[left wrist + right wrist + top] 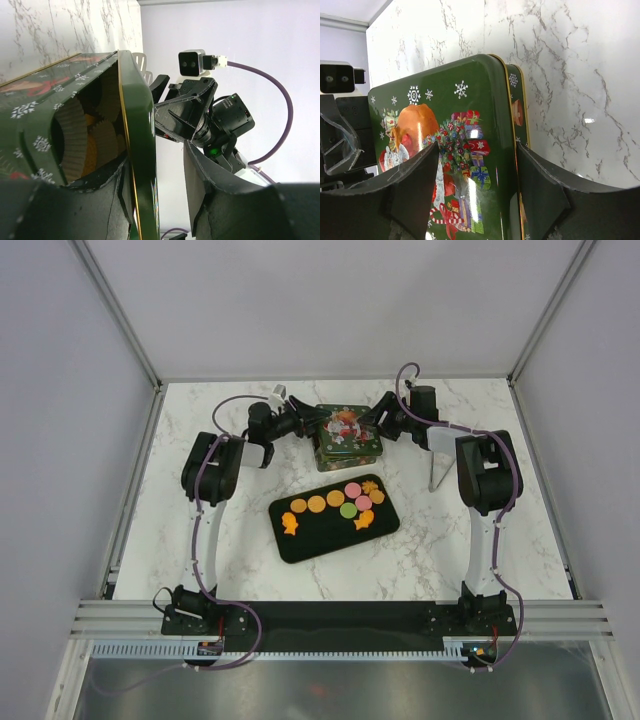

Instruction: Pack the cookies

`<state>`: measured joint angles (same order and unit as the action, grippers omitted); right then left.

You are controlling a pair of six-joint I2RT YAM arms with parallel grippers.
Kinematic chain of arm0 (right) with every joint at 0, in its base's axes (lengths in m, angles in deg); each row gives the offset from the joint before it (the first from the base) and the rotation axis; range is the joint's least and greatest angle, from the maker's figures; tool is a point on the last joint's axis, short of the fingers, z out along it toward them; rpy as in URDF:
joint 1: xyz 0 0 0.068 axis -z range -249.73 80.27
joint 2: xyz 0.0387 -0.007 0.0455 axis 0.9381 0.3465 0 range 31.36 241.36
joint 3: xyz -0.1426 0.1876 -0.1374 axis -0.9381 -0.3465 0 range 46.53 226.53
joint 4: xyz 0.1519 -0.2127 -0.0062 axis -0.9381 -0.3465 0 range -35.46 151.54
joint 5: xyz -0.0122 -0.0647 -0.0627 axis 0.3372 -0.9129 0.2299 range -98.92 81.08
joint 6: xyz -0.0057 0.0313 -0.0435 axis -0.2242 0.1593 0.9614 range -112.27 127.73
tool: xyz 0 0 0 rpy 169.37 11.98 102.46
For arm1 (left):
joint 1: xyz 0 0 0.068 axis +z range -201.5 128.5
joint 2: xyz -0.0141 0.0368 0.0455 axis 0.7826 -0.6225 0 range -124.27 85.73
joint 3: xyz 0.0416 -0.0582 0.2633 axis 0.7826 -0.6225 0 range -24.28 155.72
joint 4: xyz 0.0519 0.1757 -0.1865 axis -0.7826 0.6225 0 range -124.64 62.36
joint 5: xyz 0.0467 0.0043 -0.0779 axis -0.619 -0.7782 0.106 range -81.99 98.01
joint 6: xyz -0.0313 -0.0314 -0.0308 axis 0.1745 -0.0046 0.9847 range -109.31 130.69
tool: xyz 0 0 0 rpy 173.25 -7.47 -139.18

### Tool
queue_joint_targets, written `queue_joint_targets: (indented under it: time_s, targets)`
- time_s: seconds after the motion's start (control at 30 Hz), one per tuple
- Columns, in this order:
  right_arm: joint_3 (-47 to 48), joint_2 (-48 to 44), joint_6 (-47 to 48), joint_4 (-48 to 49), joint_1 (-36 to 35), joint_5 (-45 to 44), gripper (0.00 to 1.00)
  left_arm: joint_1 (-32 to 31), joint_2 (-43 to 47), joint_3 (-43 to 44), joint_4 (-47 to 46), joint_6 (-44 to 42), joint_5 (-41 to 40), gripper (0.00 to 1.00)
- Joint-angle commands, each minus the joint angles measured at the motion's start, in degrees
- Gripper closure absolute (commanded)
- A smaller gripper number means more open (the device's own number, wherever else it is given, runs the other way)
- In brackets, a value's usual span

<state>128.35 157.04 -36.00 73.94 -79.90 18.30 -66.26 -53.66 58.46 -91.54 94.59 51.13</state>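
Note:
The cookies [333, 499], orange, pink and green, some fish-shaped, lie on a black tray [310, 540] at mid-table. Behind it stands a green Christmas tin [347, 435]. My left gripper [305, 425] is at its left side and my right gripper [378, 425] at its right. In the left wrist view the lid [137, 115] stands lifted off the box, showing pale cup liners [75, 135]. The left gripper [156, 160] is open around the lid's rim, with a gap at one finger. The right gripper [478, 150] is part shut, closed on the lid's [445, 130] edge beside the tin's wall [517, 105].
A thin grey metal tool [433, 475] lies on the marble to the right of the tin, by the right arm. A small white piece [278, 393] sits behind the left gripper. White walls enclose the table on three sides.

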Motion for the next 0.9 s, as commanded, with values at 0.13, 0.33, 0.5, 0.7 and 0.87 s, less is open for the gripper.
queue_joint_targets:
  time_s: [0.13,0.33,0.5,0.7,0.87]
  targets:
    - [1.94,1.4,1.27,-1.07,-0.11,-0.68,0.3,2.19,5.18,-1.79,-2.69,-2.6,1.45,0.52]
    - [2.03,1.4,1.1,-1.24,-0.11,-0.77,0.31,3.95,6.85,-3.99,-2.69,-2.6,1.45,0.52]
    - [1.94,1.05,0.83,-1.33,-0.19,-1.03,0.31,5.18,8.78,-5.74,-2.69,-2.6,1.45,0.52]
    - [2.2,0.44,1.1,-2.03,-0.37,-1.38,0.31,6.5,10.54,-7.77,-2.69,-2.6,1.45,0.52]
    - [3.08,0.35,1.8,-3.17,-0.81,-2.26,0.31,7.12,11.69,-9.26,-2.69,-2.6,1.45,0.52]
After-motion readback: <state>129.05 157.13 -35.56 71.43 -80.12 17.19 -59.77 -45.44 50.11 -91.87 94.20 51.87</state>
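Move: The lid lies across the cookie tin, its middle about 7 cm to the left hand's right, 3 cm back and slightly lower; its raised left edge runs between that hand's fingers. The tin's middle is some 6 cm to this hand's right, 4 cm back and 5 cm down; the black tray is roughly 26 cm back and 3 cm to the right, 8 cm down. From the right hand, the lid's middle is about 8 cm left, 3 cm back and about level. The lid's left edge is released as the left hand backs straight off to its left by about 6 cm, its lower finger coming out from under the rim, then climbs nearly 3 cm towards the end. Its half-open fingers keep their gap and the wrist turns slightly counter-clockwise. The right hand stays at the lid's right edge, one finger over the top and one by the side. ##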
